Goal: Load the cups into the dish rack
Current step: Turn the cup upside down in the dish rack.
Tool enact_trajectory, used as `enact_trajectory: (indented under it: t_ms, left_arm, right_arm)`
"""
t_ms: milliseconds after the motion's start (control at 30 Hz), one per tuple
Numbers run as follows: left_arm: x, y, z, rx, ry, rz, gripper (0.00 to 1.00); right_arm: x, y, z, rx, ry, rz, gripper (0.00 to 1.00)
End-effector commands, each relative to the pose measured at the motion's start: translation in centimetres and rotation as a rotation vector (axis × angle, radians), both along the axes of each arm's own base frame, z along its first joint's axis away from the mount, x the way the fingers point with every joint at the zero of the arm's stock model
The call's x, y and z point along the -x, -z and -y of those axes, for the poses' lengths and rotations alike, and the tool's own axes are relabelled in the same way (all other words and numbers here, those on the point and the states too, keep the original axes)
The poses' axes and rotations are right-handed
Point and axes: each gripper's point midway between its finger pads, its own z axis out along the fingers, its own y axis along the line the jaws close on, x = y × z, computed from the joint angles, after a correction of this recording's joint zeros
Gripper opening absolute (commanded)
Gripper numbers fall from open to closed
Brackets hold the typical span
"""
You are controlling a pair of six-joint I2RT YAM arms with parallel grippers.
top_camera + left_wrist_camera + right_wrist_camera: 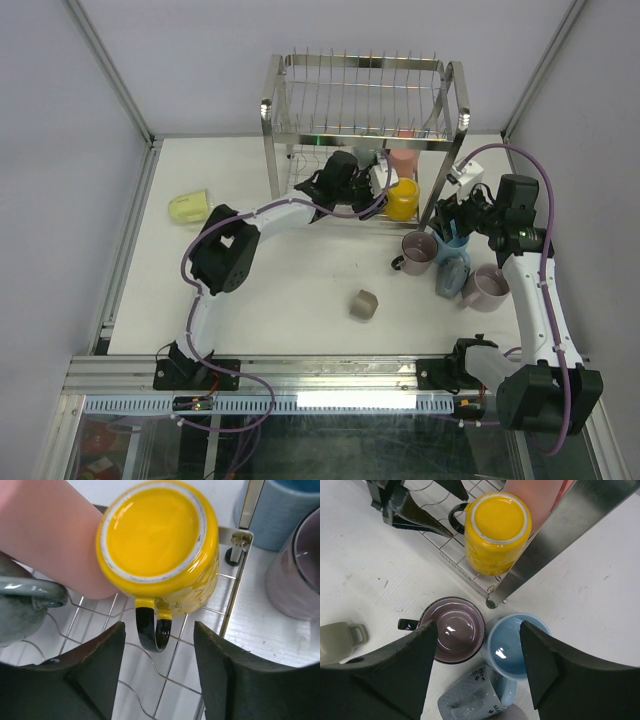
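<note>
A yellow cup (pixel 157 540) stands upside down on the lower wire shelf of the dish rack (pixel 360 110), its black handle pointing at my left gripper (pixel 159 675). That gripper is open, and its fingers flank the handle without touching it. A pink cup (pixel 45 540) and a grey-green cup (pixel 20 605) sit on the shelf beside the yellow one. My right gripper (pixel 477 655) hangs open above a mauve cup (pixel 452 630) and a light blue cup (pixel 512 645), both upright on the table. A grey-blue cup (pixel 475 700) lies on its side next to them.
The rack's steel leg (pixel 545 545) stands just beyond the mauve and blue cups. A small grey-beige cup (pixel 363 305) lies mid-table, a pale yellow-green cup (pixel 188 207) at the far left, and another mauve cup (pixel 487 287) by the right arm.
</note>
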Motion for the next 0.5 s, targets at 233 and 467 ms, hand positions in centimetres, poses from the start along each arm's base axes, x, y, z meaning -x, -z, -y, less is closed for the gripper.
enact_trajectory:
  t_ms: [233, 467]
  left_arm:
    - [1.3, -8.5, -0.7, 0.194, -0.069, 0.181, 0.68]
    - [2.7, -9.8, -2.7, 0.253, -0.117, 0.278, 0.75]
  right_arm:
    - [-0.4, -1.2, -0.3, -0.02, -0.022, 0.047, 0.69]
    - [0.0, -1.1, -0.9, -0.03, -0.065, 0.043, 0.69]
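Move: The yellow cup, upside down on the lower rack, has its middle about 6 cm to the left hand's right, 2 cm ahead and 2 cm below, with its handle just off the fingertips. From the left hand, the pink cup stands roughly 11 cm ahead and 6 cm right, the grey cup 10 cm ahead and 2 cm left, and the purple cup 12 cm back and 10 cm right. For the right hand, the yellow cup is some 11 cm ahead, 9 cm left and 13 cm below. The yellow cup, already free of the grip, is left behind on the rack as the left hand first rises about 3 cm from the black handle. That hand then draws back and left, a little over 2 cm each way, away from the cup, its fingers spreading from half to about three-quarters open while the wrist tips them slightly upward. ##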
